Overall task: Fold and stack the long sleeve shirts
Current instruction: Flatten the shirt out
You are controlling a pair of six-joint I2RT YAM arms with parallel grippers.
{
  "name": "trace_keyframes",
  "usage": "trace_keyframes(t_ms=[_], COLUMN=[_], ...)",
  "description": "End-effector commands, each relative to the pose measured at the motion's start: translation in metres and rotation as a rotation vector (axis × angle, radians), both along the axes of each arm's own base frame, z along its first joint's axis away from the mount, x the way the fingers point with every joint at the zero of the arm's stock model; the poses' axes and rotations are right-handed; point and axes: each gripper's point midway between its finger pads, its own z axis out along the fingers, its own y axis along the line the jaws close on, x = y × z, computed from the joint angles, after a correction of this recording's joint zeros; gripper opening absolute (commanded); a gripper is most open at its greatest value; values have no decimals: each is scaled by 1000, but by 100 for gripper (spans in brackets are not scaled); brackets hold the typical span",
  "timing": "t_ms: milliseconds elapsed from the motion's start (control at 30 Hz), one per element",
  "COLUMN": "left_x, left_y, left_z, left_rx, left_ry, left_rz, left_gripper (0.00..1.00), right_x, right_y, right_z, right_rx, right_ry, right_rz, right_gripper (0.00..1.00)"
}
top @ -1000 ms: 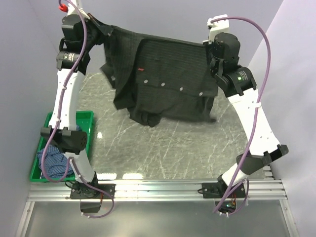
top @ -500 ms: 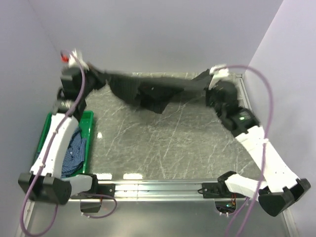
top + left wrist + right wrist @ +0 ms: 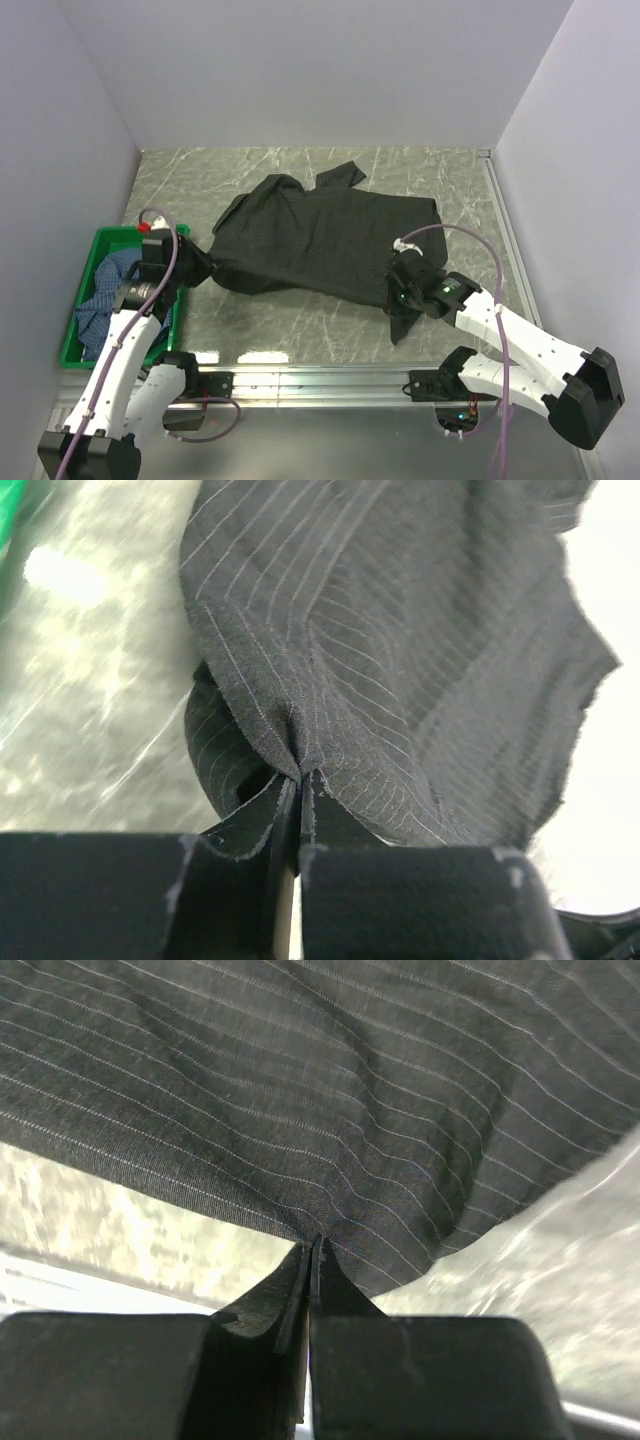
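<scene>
The black pinstriped long sleeve shirt [image 3: 320,235] lies partly spread across the middle of the marble table, its collar end toward the back. My left gripper [image 3: 197,268] is low at the shirt's near left corner, shut on a pinch of its cloth [image 3: 300,778]. My right gripper [image 3: 393,292] sits at the near right edge, shut on the black hem [image 3: 316,1244], and a strip of cloth trails toward the front beside it. The blue checked long sleeve shirt [image 3: 108,292] lies crumpled in the green crate, partly hidden by my left arm.
The green plastic crate [image 3: 100,236] stands at the left edge of the table against the wall. Walls close in the left, back and right. The metal rail [image 3: 330,380] with the arm bases runs along the front edge.
Both arms swung down from high at the back to low near the front. The black shirt, which hung stretched between them in the air, now lies only partly on the table, its near edge still held up by both grippers.
</scene>
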Motion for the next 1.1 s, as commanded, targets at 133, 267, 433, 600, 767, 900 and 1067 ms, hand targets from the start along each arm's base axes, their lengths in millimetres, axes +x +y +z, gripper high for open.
trace_keyframes(t_ms=[133,267,433,600,767,900,1067], left_x=[-12,-24,-34,-24,4,29,60], left_y=[24,24,35,41,23,-7,-21], left_z=[9,8,20,55,75,55,15], left_rx=[104,115,162,230,182,53,7], left_ry=[20,81,25,-46,-104,-84,-1], left_rz=[66,46,75,53,-23,-122,-165], left_gripper=[9,12,30,62,80,80,79], right_x=[-17,-25,-17,17,46,56,54], right_y=[-5,-3,0,-12,-60,-91,-124], right_z=[-3,-9,6,33,20,-2,-34], right_rx=[-33,-35,30,110,156,199,226], right_ry=[70,125,66,-45,-75,-63,-11], right_rz=[-107,-93,-112,-237,-528,-710,-909], right_gripper=[0,11,48,63,69,70,70])
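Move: Each hand pinches one end of the shirt's lower hem. Its laying spot is bare table roughly 9 cm back, 4 cm right and 13 cm below the left hand; the right's is about 8 cm back, 2 cm right and 6 cm below. The shirt's middle lies some 10 cm ahead and 30 cm right of the left hand. From that hand the green bin sits about 24 cm left, 3 cm back. Both hands let go of the hem after easing 2 to 4 cm farther back, opening wide. The left then lifts about 6 cm, swings forward over the shirt's left side and starts down again; the right swings about 12 cm rightward and a little forward to the shirt's right side edge, turning clockwise some 45 degrees and sinking at the end. ##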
